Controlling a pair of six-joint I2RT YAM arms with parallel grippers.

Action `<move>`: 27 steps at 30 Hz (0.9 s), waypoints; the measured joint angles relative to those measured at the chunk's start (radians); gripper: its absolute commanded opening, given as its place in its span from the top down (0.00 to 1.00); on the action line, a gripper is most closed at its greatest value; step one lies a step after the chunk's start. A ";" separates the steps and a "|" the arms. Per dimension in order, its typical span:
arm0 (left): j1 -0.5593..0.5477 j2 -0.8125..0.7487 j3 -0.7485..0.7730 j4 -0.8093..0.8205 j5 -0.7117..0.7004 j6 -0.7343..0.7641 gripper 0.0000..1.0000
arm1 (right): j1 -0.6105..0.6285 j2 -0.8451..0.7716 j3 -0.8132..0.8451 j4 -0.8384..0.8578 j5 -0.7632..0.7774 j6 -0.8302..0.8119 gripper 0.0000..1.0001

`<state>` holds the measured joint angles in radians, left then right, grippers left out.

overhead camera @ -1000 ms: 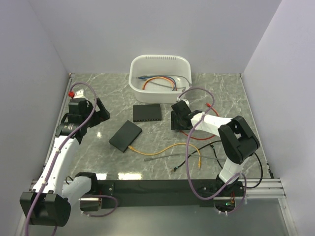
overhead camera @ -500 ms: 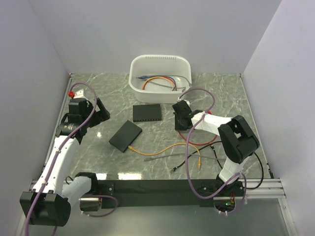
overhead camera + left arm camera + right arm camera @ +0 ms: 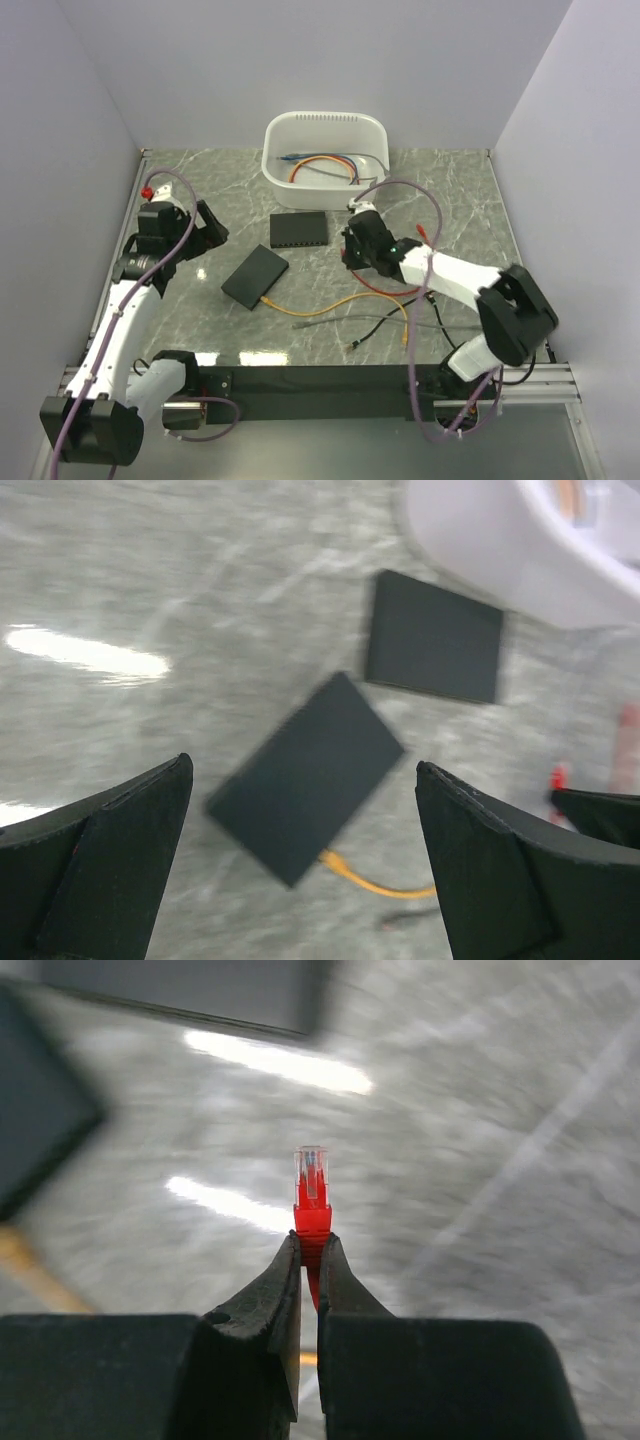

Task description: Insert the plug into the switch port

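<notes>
My right gripper (image 3: 310,1245) is shut on the red plug (image 3: 311,1188), whose clear tip sticks out forward above the marble. In the top view this gripper (image 3: 352,250) hovers just right of a black switch (image 3: 299,230) that lies flat; the plug shows at its left edge there. A second black switch (image 3: 255,276) lies tilted nearer, with a yellow cable (image 3: 330,303) in its edge. In the right wrist view the flat switch (image 3: 180,985) is ahead at the top and the tilted one (image 3: 40,1110) at the left. My left gripper (image 3: 207,230) is open at the left, looking at both switches (image 3: 305,775) (image 3: 435,635).
A white bin (image 3: 325,122) holding coiled cables stands at the back, behind the flat switch. Loose black cable (image 3: 385,322) and the yellow cable's free end (image 3: 404,335) lie on the marble in front of the right arm. Walls close in on three sides.
My right gripper has shut on the red plug and drifted slightly left towards the switches, its arm swinging out to the right. The left arm has barely moved.
</notes>
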<state>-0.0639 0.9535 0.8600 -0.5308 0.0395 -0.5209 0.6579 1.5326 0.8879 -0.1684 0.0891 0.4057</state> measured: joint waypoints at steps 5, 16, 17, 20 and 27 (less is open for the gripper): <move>-0.045 -0.115 -0.090 0.095 0.145 -0.078 0.01 | 0.167 -0.210 -0.030 0.089 -0.020 -0.066 1.00; -0.386 -0.297 -0.360 0.395 0.214 -0.352 0.03 | 0.289 -0.424 -0.135 0.240 -0.177 -0.089 1.00; -0.404 -0.295 -0.371 0.417 0.210 -0.370 0.03 | 0.289 -0.424 -0.140 0.244 -0.187 -0.089 1.00; -0.468 -0.283 -0.379 0.468 0.191 -0.408 0.03 | 0.294 -0.420 -0.142 0.248 -0.198 -0.089 1.00; -0.555 -0.253 -0.383 0.576 0.115 -0.444 0.07 | 0.304 -0.380 -0.142 0.275 -0.214 -0.089 1.00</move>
<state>-0.6186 0.7010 0.4767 0.0448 0.1543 -0.9653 0.9623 1.1522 0.7460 0.1070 -0.1249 0.3168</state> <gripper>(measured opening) 0.945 0.067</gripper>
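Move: From the right hand, which already holds the red plug about 6 cm above the table, the open left gripper is some 31 cm to the left, about level in reach and 12 cm higher. The tilted switch is 19 cm left and 2 cm back, the straight switch 10 cm left and 9 cm ahead. From the left hand, the red plug is 31 cm right, 2 cm ahead and 13 cm lower, the tilted switch 14 cm right and 1 cm back. Up, back and left, the right hand carries the gripped red plug roughly 20 cm towards the left gripper, turning counter-clockwise and levelling until the plug points at it. The left hand swings about 18 cm right and some 8 cm back to meet it, rolling and turning clockwise, its fingers staying wide open; both ease off near each other. ##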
